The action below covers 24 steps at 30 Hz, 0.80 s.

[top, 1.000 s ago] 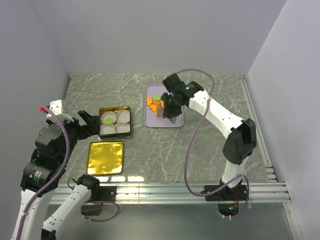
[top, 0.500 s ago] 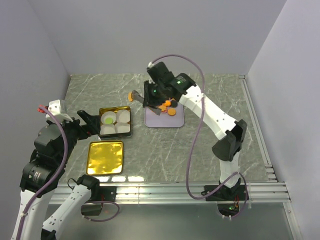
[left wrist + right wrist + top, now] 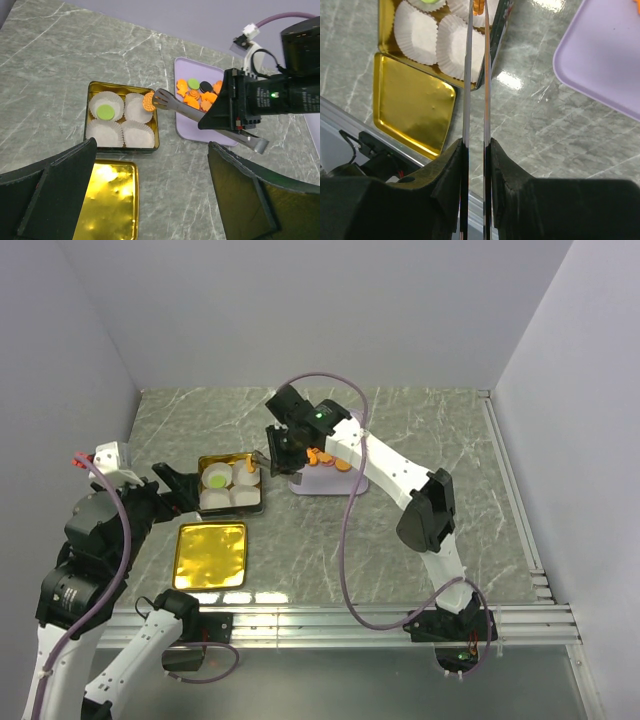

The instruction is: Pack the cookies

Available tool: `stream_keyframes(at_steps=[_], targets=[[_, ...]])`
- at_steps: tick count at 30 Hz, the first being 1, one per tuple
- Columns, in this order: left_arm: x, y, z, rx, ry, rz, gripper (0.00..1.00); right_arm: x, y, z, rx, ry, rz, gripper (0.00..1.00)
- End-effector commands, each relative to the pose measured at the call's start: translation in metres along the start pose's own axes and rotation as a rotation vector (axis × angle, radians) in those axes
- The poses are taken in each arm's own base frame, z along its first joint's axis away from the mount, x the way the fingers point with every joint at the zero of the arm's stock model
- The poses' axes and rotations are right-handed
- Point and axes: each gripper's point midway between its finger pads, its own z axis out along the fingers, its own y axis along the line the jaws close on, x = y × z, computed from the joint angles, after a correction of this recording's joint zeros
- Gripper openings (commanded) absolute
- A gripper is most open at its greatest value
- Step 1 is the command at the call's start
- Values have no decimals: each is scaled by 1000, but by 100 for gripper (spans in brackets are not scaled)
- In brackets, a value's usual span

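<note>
The cookies (image 3: 197,94), orange, black and lime green, lie piled on a purple tray (image 3: 227,141). My right gripper (image 3: 476,145) is shut on metal tongs (image 3: 185,109). The tongs pinch one orange cookie (image 3: 148,101) over the back right paper cup of a gold tin (image 3: 89,136). A lime green cookie (image 3: 105,111) lies in the back left cup. In the top view the right gripper (image 3: 281,450) hangs between tray and tin (image 3: 262,502). My left gripper (image 3: 183,488) stands open just left of the tin, holding nothing.
The tin's gold lid (image 3: 210,555) lies flat in front of the tin, near the table's front edge. Three of the tin's white paper cups (image 3: 137,135) hold nothing. A rail (image 3: 400,618) runs along the near edge, and walls close in left, back and right.
My right arm has swung left from the purple tray to the tin, carrying the orange cookie in the tongs. The left arm has stayed where it was.
</note>
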Motion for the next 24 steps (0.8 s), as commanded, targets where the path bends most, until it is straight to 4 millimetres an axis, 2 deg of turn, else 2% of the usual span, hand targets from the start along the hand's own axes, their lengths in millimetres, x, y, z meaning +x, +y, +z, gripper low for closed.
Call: stream_keyframes(at_steps=[1, 11, 20, 22, 24], targets=[[-14, -3, -14, 20, -40, -23, 99, -11, 18, 0, -58, -32, -23, 7], [-16, 5, -21, -14, -56, -21, 99, -2, 22, 26, -68, 21, -27, 8], [-18, 6, -20, -20, -57, -9, 100, -5, 22, 41, -60, 21, -20, 15], [-19, 6, -21, -21, -59, -6, 99, -6, 22, 43, -53, 18, -18, 19], [-20, 7, -22, -28, -62, -5, 99, -7, 18, 43, -36, 11, -13, 31]])
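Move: The right hand holds the tongs with a waffle-patterned orange cookie in their tips; the empty paper cup it is bound for, at the box's far right, lies about 11 cm to its left, 5 cm ahead and 17 cm below. The cup with the green cookie sits some 7 cm left of that cup, and the near right cup about 6 cm nearer the base. The purple tray is roughly 9 cm right of the hand and 10 cm ahead. From the left hand, the target cup lies about 19 cm ahead, 6 cm right and well below. Downward and to its left, the right hand lowers the tongs about 4.5 cm while easing some 3 cm left, carrying the orange cookie over the box's right edge and into the far right paper cup. The descent slows midway, then resumes; the wrist barely tips, and the fingers keep their hold on the tongs, whose tips keep the cookie pinched. ##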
